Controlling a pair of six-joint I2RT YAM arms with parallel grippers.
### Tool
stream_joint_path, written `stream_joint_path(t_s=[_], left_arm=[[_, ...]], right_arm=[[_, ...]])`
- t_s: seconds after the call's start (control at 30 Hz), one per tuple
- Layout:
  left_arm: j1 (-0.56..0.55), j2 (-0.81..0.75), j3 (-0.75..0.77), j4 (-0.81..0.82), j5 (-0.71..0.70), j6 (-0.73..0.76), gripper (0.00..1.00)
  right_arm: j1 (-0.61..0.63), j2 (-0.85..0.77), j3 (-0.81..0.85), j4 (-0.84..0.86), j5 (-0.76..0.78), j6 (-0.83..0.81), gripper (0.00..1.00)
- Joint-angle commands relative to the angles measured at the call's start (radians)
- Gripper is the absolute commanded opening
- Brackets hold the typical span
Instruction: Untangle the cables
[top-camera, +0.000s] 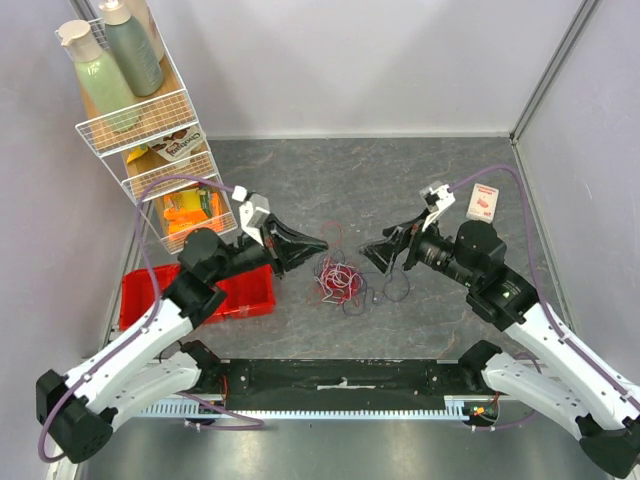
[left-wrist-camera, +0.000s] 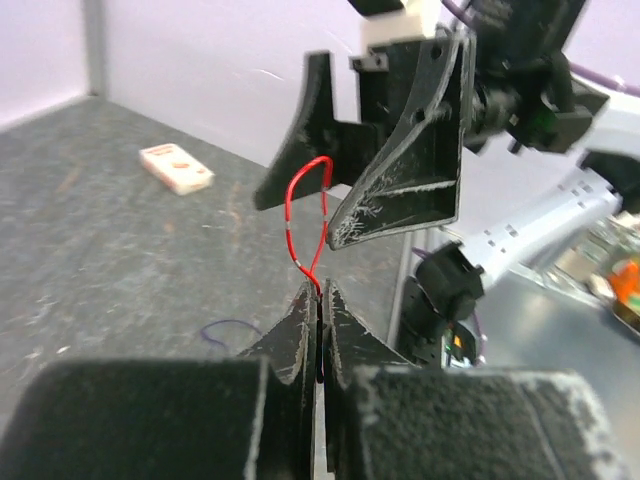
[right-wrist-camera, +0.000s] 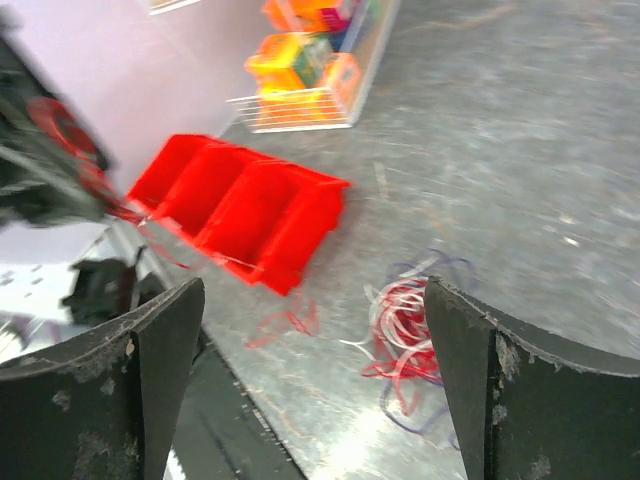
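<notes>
The cables (top-camera: 339, 279) lie in a tangle of thin red, white and dark purple wires on the grey table between my two grippers. They also show in the right wrist view (right-wrist-camera: 405, 330). My left gripper (top-camera: 322, 243) is shut on a red cable (left-wrist-camera: 303, 225) and holds a loop of it up above the pile; its jaws are pressed together (left-wrist-camera: 320, 292). My right gripper (top-camera: 368, 254) is open and empty, just right of the pile and facing the left gripper. In its own view the right gripper (right-wrist-camera: 312, 290) has the tangle between its spread fingers. A loose purple loop (top-camera: 397, 288) lies to the right.
A red bin (top-camera: 225, 292) stands left of the pile, and shows in the right wrist view (right-wrist-camera: 250, 205). A white wire shelf (top-camera: 150, 140) with bottles and packets is at the back left. A small white box (top-camera: 482, 202) lies at the back right. Walls close in the table.
</notes>
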Motion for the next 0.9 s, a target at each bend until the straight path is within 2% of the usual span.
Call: stream_joint_path(t_s=[0.0, 0.17, 0.33, 0.53, 0.7, 0.87], left_arm=[[-0.003, -0.152, 0.124, -0.283, -0.280, 0.080, 0.02], [-0.003, -0.284, 0.184, -0.515, -0.518, 0.112, 0.02], [-0.001, -0.293, 0.184, -0.683, -0.803, 0.126, 0.02], [0.000, -0.296, 0.027, -0.689, -1.089, 0.065, 0.02], [-0.001, -0.279, -0.066, -0.772, -1.224, -0.145, 0.02], [0.001, -0.266, -0.056, -0.995, -1.283, -0.424, 0.02]], right_arm=[[0.002, -0.042, 0.020, -0.144, 0.273, -0.035, 0.98], [0.002, -0.027, -0.027, -0.127, 0.268, -0.030, 0.98], [0.002, 0.009, -0.029, -0.093, 0.229, -0.032, 0.98], [0.002, 0.006, -0.040, -0.078, 0.215, -0.030, 0.98], [0.002, -0.024, -0.075, -0.079, 0.237, -0.038, 0.98], [0.002, -0.030, -0.081, -0.092, 0.234, -0.030, 0.98]])
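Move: The left hand already holds the red cable; the red box's right compartment lies about 20 cm to its left, 6 cm ahead and some 28 cm below. The box's middle compartment is about 11 cm farther left, and the cable tangle is 3 cm right and 6 cm ahead of the left hand, on the table. From the open right hand, the tangle lies about 6 cm left, 3 cm ahead and 29 cm down, with the blue loop 7 cm right and 3 cm ahead. Leftward in an arc goes the left hand, first rising about 7 cm, then reaching forward and sinking steeply over the red box's right compartment, swinging some 70 degrees counter-clockwise and tipping its fingers down while they keep the red cable pinched. The right hand, still wide open and empty, sinks about 6 cm towards the level of the tangle, easing right and slightly forward, away from the red cable. ##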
